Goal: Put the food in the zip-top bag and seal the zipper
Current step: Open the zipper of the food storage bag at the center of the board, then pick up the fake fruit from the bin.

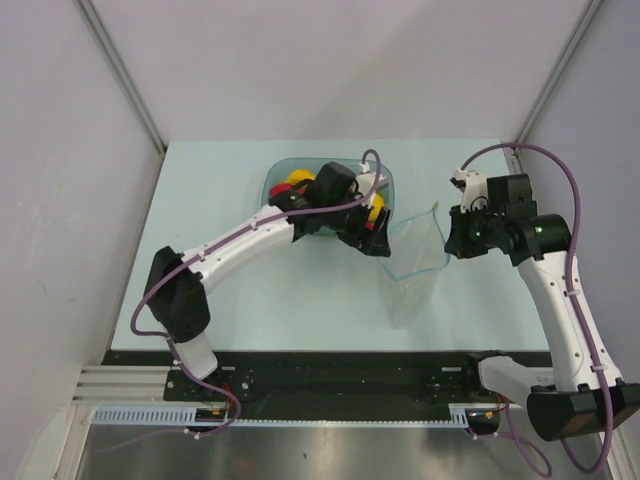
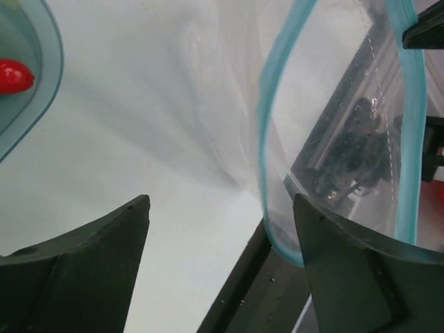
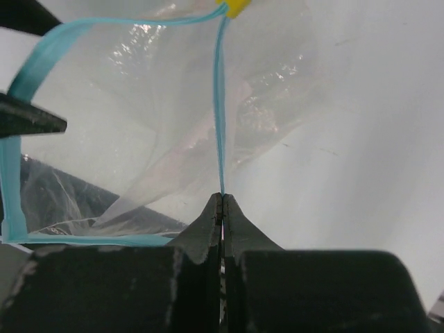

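Observation:
The zip-top bag (image 1: 415, 285) lies clear and floppy right of centre, its mouth gaping. My right gripper (image 1: 452, 238) is shut on the blue zipper (image 3: 220, 111) at the bag's right edge, jaws (image 3: 222, 198) pinching the strip. My left gripper (image 1: 378, 240) hovers between tray and bag, open (image 2: 222, 201), with nothing between its fingers. Its right finger (image 2: 347, 270) sits against the bag's rim (image 2: 266, 139). Food (image 1: 297, 181) in yellow and red lies in the tray; a red piece (image 2: 14, 75) shows in the left wrist view. Nothing coloured shows inside the bag.
A translucent blue-green tray (image 1: 275, 170) stands at the back centre, partly covered by the left arm; its rim (image 2: 54, 69) shows in the left wrist view. A yellow slider tab (image 3: 234, 7) sits at the zipper's far end. The table's black front rail (image 1: 350, 365) runs below the bag.

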Available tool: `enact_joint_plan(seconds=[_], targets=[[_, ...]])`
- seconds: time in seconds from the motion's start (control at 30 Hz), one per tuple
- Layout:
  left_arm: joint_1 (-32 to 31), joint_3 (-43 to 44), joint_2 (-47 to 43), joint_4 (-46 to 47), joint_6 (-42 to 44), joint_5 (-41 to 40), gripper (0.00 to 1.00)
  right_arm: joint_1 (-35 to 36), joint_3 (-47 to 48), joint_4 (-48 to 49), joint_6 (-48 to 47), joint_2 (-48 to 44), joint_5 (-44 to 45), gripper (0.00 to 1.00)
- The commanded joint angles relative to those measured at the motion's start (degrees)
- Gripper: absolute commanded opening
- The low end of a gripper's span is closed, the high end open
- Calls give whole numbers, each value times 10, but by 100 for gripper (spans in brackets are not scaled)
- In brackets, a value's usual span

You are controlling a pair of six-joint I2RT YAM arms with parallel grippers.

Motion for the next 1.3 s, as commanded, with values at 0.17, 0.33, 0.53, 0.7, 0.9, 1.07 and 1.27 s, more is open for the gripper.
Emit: enact_joint_plan(seconds=[0.17, 0.33, 0.53, 0.7, 0.9, 1.07, 1.27], targets=[[154, -17, -115, 28, 161, 25, 100, 8, 1, 73, 28, -1, -32, 0], [256, 32, -70, -58, 351, 48, 99, 11, 7, 72, 25, 2, -34, 0], [309, 48, -16, -136, 638, 35, 96, 16, 7, 72, 22, 8, -38, 0], [303, 1, -28, -135, 887, 42, 99, 19, 11, 73, 21, 17, -41, 0], [265, 6, 31, -136, 1051, -47, 100, 24, 19, 71, 18, 29, -42, 0], [252, 36, 88, -128, 1097, -70, 100, 24, 27, 68, 16, 31, -41, 0], [237, 54, 148, -104, 1137, -112, 100, 24, 31, 67, 14, 36, -41, 0]])
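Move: The dragon fruit at the left end of the food tray lies about 22 cm ahead of the open left hand, 18 cm to its left and 17 cm below. The banana is some 3 cm farther out and 3 cm to the right of it, the green vegetable 5 cm nearer and 9 cm to the right of it. The bag's mouth is centred 8 cm to the left hand's right, level with it. From the right hand the dragon fruit is about 23 cm ahead, 33 cm left and 19 cm below. The bag's mouth is left behind by the left hand, which finishes opening and sweeps some 28 cm forward and left in a shallow arc towards the dragon fruit, then sinks about 17 cm over the tray, its wrist turning clockwise until the wide-open fingers point mostly down. The right hand keeps its pinch on the rim, easing about 3 cm left and forward. ##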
